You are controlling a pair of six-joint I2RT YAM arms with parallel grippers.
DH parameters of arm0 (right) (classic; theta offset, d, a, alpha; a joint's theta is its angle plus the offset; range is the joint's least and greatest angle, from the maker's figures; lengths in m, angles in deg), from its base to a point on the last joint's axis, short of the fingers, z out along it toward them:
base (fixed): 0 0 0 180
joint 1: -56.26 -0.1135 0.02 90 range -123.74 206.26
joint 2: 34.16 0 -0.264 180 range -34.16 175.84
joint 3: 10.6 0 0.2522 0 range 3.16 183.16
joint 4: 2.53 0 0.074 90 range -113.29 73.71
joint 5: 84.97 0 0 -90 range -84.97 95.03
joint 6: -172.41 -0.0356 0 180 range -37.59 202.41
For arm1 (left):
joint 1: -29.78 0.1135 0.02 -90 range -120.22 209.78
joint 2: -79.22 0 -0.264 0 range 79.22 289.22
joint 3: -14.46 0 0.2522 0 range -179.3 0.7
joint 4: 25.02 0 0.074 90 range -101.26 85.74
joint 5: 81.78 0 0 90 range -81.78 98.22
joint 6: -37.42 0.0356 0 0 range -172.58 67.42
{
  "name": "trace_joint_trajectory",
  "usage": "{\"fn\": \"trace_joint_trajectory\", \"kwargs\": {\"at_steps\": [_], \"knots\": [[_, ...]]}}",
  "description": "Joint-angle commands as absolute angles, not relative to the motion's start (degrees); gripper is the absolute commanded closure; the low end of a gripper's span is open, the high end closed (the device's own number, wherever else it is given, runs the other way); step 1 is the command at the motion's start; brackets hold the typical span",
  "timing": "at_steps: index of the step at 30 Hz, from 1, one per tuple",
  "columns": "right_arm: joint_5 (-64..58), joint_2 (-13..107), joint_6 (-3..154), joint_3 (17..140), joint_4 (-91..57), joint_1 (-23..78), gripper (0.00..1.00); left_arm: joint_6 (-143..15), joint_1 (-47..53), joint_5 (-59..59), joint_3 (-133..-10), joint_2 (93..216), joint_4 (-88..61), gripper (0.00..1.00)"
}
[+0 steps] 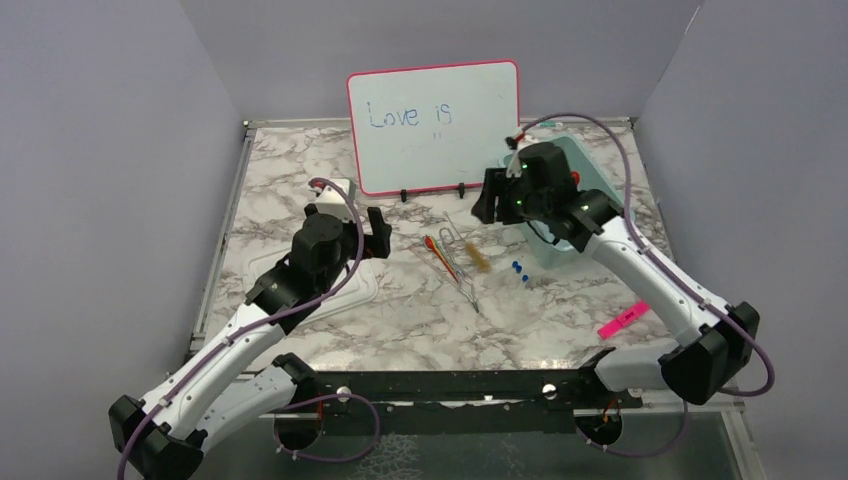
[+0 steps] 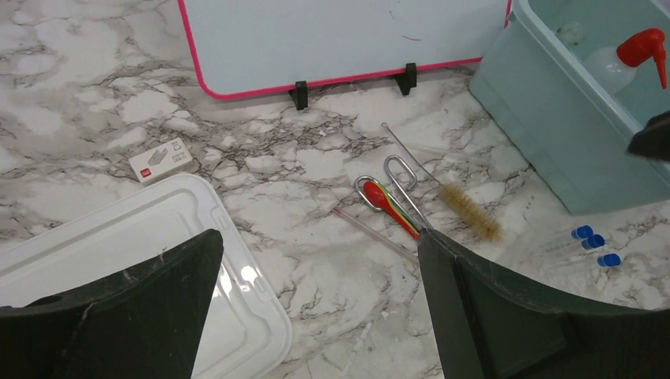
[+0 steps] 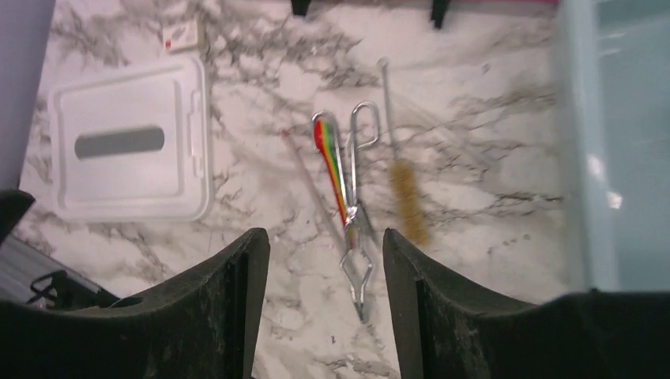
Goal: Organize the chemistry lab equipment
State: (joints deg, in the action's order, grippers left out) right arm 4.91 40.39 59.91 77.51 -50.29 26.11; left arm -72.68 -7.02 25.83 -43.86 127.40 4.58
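Observation:
The chemistry lab equipment lies in a loose cluster mid-table. It includes a red spoon with a rainbow-striped handle, metal tweezers [image 1: 463, 280] [image 2: 404, 183] [image 3: 351, 215] and a wire brush with brownish bristles [image 1: 479, 258] [image 2: 472, 213] [image 3: 408, 201]. A clear glass rod [image 2: 370, 230] lies beside the spoon. My left gripper [image 1: 375, 232] [image 2: 316, 268] hangs open above the marble, left of the cluster, holding nothing. My right gripper [image 1: 490, 205] [image 3: 325, 260] hovers open over the tweezers' tips, nothing between its fingers.
A teal bin [image 1: 590, 170] [image 2: 545, 118] at the right holds a wash bottle [image 2: 612, 63] with a red nozzle. Blue-capped vials [image 1: 519, 270] [image 2: 592, 241] lie near it. A white lid [image 1: 345, 275] [image 2: 158, 237] [image 3: 130, 150], a small box [image 2: 160, 160], the whiteboard [image 1: 435, 125] and a pink marker [image 1: 622, 320] are also on the table.

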Motion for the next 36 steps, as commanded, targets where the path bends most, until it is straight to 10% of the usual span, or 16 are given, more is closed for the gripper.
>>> {"fn": "trace_joint_trajectory", "kwargs": {"at_steps": [1,5,36], "knots": [[9.52,45.59,58.26,74.97,-50.16,17.75,0.45,-72.96,-6.69,29.14,-43.75,124.86,2.72,0.05],[13.74,52.74,55.66,73.25,-49.07,12.24,0.61,-72.71,-6.70,30.34,-43.27,124.24,2.73,0.06],[14.76,77.51,62.06,76.60,-44.73,10.73,0.75,-72.01,-6.70,29.14,-42.81,127.19,2.63,0.06]]}}
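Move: The tongs lie on the table about 24 cm below my right hand, with their pivot some 7 cm to its left and 2 cm back. The spoon's middle is about 4 cm left of the pivot and 3 cm farther out, the brush's bristle head 4 cm right of it and 3 cm farther. The test tubes' blue caps are some 13 cm right of the pivot, level with it. From my left hand, the tongs lie about 20 cm right, 2 cm ahead and 22 cm down. I drop my right hand about 23 cm to the tongs, swinging some 7 cm left early on and tipping the fingers roughly 30 degrees steeper until they point nearly straight down. I draw the half-open fingers in on the way, drift back a few centimetres, then ease a little forward at table height and pinch the tongs by the pivot between my fingertips. ##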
